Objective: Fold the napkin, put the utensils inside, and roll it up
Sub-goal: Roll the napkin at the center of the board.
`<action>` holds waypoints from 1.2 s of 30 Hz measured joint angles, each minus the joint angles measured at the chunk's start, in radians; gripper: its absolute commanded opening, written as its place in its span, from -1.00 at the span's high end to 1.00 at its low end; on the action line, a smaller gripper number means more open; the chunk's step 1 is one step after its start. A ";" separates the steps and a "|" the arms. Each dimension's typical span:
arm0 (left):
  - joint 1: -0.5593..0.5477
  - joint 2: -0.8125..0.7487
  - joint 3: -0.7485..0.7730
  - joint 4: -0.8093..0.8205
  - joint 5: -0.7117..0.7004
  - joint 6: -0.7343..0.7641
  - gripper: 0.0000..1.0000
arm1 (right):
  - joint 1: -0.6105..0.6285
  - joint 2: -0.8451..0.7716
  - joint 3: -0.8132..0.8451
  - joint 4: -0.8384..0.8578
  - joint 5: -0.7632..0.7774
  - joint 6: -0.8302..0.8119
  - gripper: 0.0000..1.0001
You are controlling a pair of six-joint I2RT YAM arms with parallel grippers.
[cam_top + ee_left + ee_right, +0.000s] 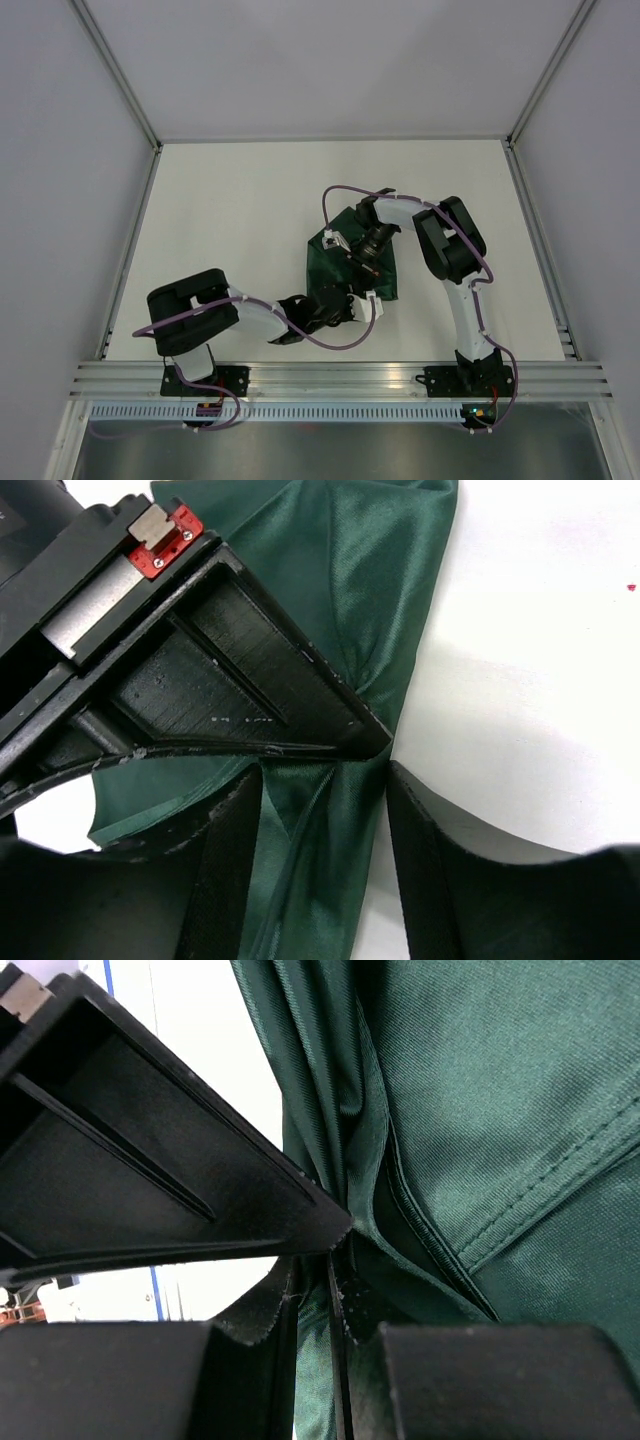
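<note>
The dark green napkin (356, 278) lies bunched and creased on the white table, between the two arms. My left gripper (338, 310) is at its near edge. In the left wrist view this gripper (325, 870) is open, with a folded strip of the napkin (350, 600) running loose between its fingers (225, 870). My right gripper (346, 252) is close beside the left one. The right wrist view shows it (312, 1350) shut on a gathered fold of the napkin (500, 1110), the hem lying beside it. The utensils are out of view.
The white table (230, 220) is bounded by grey walls and metal posts (120, 70). An aluminium rail (340, 378) with both arm bases runs along the near edge. Purple cables loop off both arms (345, 190).
</note>
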 measured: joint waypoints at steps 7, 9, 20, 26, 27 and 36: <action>0.041 0.000 0.040 -0.097 0.109 -0.020 0.46 | 0.000 0.014 0.017 -0.018 0.000 0.000 0.83; 0.052 0.000 0.055 -0.132 0.148 -0.031 0.56 | 0.000 0.014 0.019 -0.020 0.000 0.000 0.84; 0.123 0.011 0.171 -0.335 0.318 -0.095 0.95 | -0.016 0.010 0.013 -0.017 0.011 0.015 0.33; 0.193 0.027 0.221 -0.401 0.470 -0.159 0.95 | -0.026 -0.060 -0.046 0.035 0.013 0.055 0.07; 0.203 0.035 0.239 -0.419 0.493 -0.168 0.95 | -0.031 -0.074 -0.056 0.049 0.020 0.063 0.04; 0.283 0.097 0.354 -0.547 0.687 -0.254 0.95 | -0.209 -0.240 -0.085 0.220 0.029 0.153 -0.04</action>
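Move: The napkin's rolled near edge already lies between the left hand's open fingers, about 1 cm below their grip point, while the right hand still pinches that same edge roughly 2 cm farther to the right. From the left hand, the napkin's middle is about 7 cm ahead and 3 cm left, its near right corner some 7 cm right and about level, and its far corner about 19 cm ahead and 3 cm left. Sinking about a centimetre, the left hand closes its fingers on the rolled near edge, then keeps its pinch while it tips fingers-down some 40 degrees and eases about 1 cm to the right. The right hand holds the edge beside it until the left has closed, then opens, comes free and withdraws forward about 8 cm, with roughly 4 cm each of rise and rightward travel, turning clockwise. ##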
